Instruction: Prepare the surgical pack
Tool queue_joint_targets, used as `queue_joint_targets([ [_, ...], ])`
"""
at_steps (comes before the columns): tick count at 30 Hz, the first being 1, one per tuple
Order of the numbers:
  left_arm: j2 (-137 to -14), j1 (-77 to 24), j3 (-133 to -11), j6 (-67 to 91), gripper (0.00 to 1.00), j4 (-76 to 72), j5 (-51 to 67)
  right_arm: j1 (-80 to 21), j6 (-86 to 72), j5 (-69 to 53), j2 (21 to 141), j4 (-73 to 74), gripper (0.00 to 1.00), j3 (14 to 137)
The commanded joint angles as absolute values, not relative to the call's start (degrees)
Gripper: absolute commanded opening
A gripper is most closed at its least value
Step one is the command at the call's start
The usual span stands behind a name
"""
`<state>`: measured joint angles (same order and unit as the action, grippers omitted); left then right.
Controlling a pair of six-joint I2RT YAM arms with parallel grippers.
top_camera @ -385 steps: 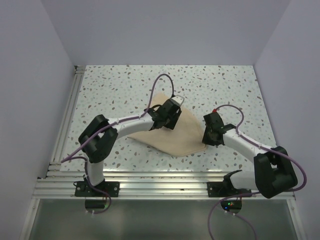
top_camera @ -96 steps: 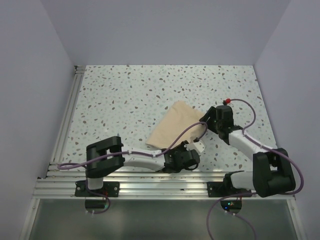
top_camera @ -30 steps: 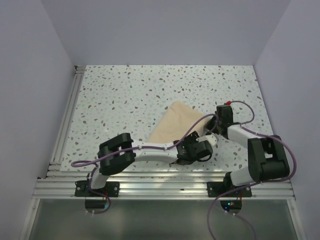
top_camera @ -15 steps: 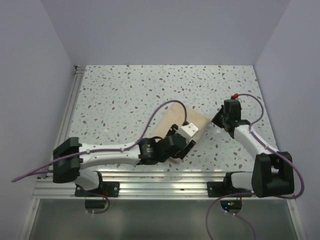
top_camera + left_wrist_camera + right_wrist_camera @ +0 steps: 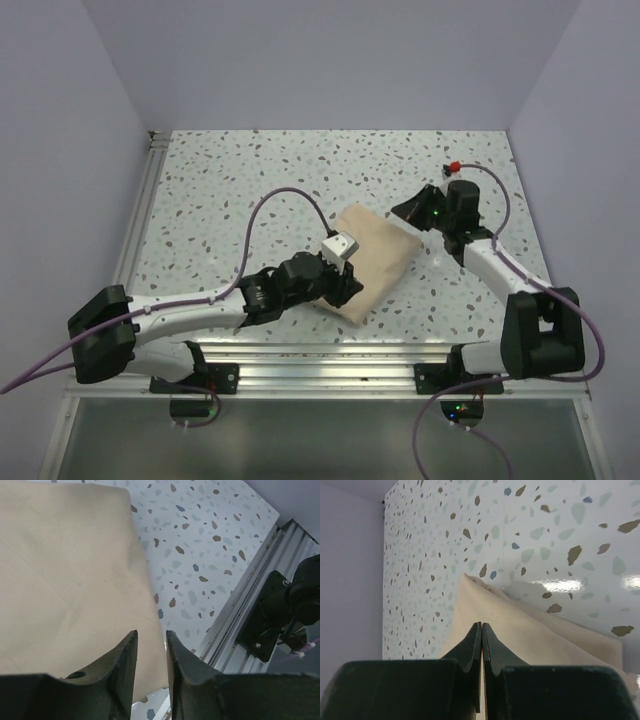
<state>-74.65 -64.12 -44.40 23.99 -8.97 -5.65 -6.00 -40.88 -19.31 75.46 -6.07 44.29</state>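
The surgical pack's beige wrap sheet (image 5: 372, 250) lies folded into a compact slanted rectangle on the speckled table. My left gripper (image 5: 347, 288) hovers at the sheet's near-left edge. In the left wrist view its fingers (image 5: 150, 634) stand a narrow gap apart over the sheet (image 5: 65, 570), close to the sheet's edge, and nothing is pinched between them. My right gripper (image 5: 404, 212) hovers just past the sheet's far right corner. Its jaws (image 5: 481, 625) are pressed together, with the sheet (image 5: 535, 640) lying below and ahead of them.
An aluminium rail (image 5: 320, 350) runs along the table's near edge and another runs down the left side (image 5: 135, 240). Lilac walls close in the back and both sides. A black arm base (image 5: 280, 610) sits beyond the rail (image 5: 240, 615) in the left wrist view.
My left arm drew back, raising its gripper and carrying it toward the table's near side, and its jaws narrowed. My right gripper rose toward the far side. The sheet now lies more compact.
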Motion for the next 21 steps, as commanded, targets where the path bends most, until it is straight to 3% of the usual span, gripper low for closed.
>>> queue_joint_targets([
  [1,-75.93,-63.37,-42.72,26.28,0.3,-18.88,-0.27,-9.56,-44.91,-30.49,81.54,-17.56,0.0,48.15],
  [6,-78.48,-62.4,-39.91,27.77,0.21,-24.25,2.9,-15.2,-46.75,-31.02,89.28,-21.09,0.0,52.81],
  [13,-82.96,-62.14,-35.78,29.35,0.0,-33.73,4.83,-17.05,-52.82,-32.79,102.03,-29.53,0.0,56.6],
  [21,-88.15,-62.66,-30.85,31.11,0.0,-41.48,5.54,-16.7,-53.61,-31.47,114.59,-27.52,0.0,64.05],
])
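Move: The wrapped surgical pack lies on the table below both hands. From the right hand, its far corner is about 8 cm ahead, 9 cm left and 14 cm below; the pack's right corner is about 2 cm back and 8 cm right, about as far below. From the left hand, the pack's near corner is some 4 cm back, 1 cm left and 14 cm below, with the pack's middle 11 cm ahead and straight in line sideways. No contact with the pack can be seen. The right hand, fingers kept shut, sweeps left about 13 cm over its far corner, then drops 8 cm and edges forward beside that corner, turning nearly 20 degrees counter-clockwise. The left hand sinks about 9 cm towards the near corner, closing its part-open, empty fingers on the way. ##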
